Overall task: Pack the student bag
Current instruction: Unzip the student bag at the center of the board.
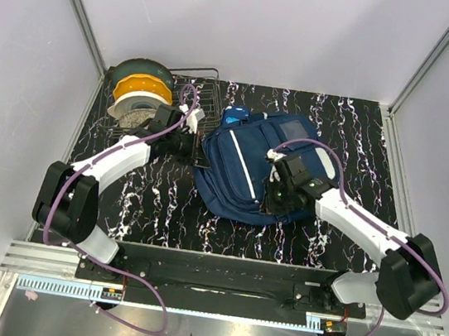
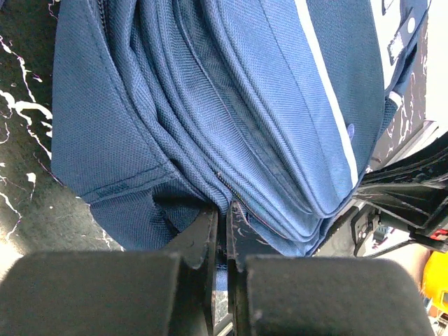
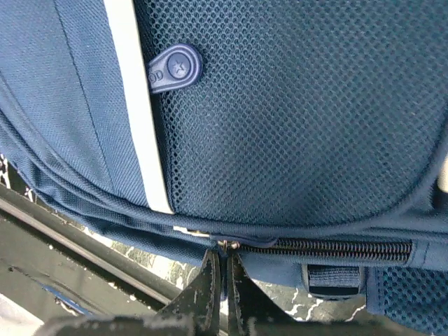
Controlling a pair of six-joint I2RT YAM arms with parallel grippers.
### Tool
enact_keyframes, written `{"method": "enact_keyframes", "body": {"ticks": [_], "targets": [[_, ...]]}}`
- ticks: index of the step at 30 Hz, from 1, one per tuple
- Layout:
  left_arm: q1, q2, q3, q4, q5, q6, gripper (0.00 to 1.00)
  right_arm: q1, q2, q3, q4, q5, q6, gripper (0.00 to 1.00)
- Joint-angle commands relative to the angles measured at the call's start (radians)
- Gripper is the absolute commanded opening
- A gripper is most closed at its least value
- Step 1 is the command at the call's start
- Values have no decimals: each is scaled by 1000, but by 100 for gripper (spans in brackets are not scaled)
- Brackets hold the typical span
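Note:
The student bag (image 1: 241, 166), navy with white stripes, lies flat in the middle of the black marbled table. My left gripper (image 1: 199, 143) is at its left edge. In the left wrist view that gripper (image 2: 222, 210) is shut, pinching a bit of blue fabric where a zipper line (image 2: 241, 192) ends among the bag's folds (image 2: 231, 91). My right gripper (image 1: 275, 193) is at the bag's near right side. In the right wrist view it (image 3: 224, 255) is shut on the pull of the zipper slider (image 3: 225, 244), at the left end of a closed run of zipper teeth (image 3: 322, 248). A second blue pull tab (image 3: 173, 68) hangs loose against the mesh.
A wire basket (image 1: 199, 81) stands at the back, with stacked bowls and plates at its left end. A small glossy blue item (image 1: 232, 117) lies against the bag's far edge. The arms' black base rail (image 1: 219, 267) runs along the near edge, and walls close in both sides.

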Motion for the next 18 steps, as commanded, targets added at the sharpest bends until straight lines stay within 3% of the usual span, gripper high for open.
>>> {"method": "enact_keyframes", "body": {"ticks": [1, 10, 18], "targets": [[-20, -55, 10, 131, 36, -41, 0, 34, 40, 64, -1, -78, -9, 0], [-60, -87, -48, 223, 30, -121, 0, 83, 11, 31, 347, -262, 198, 0], [-79, -130, -105, 283, 20, -170, 0, 163, 37, 8, 513, -157, 349, 0]]}}
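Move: In the right fingers is the bag's zipper pull. The bag's rounded near-left corner, where the zipper runs, lies about 16 cm to this hand's left, level fore-and-aft and roughly 1 cm lower. The white stripe's near end is some 3 cm ahead and 3 cm left, and the board's near edge about 12 cm back. From the left hand, pinching the bag's side, that corner lies about 10 cm back, 3 cm left and 5 cm below. Dragging the zipper pull it already holds, the right hand dips slightly, then travels about 7 cm left along the bag's near side, past the white stripe's near end towards the rounded corner, rising a little as the wrist tilts some 15 degrees, fingers aiming more to the left. The left hand keeps its pinch on the bag's side, barely shifting. ##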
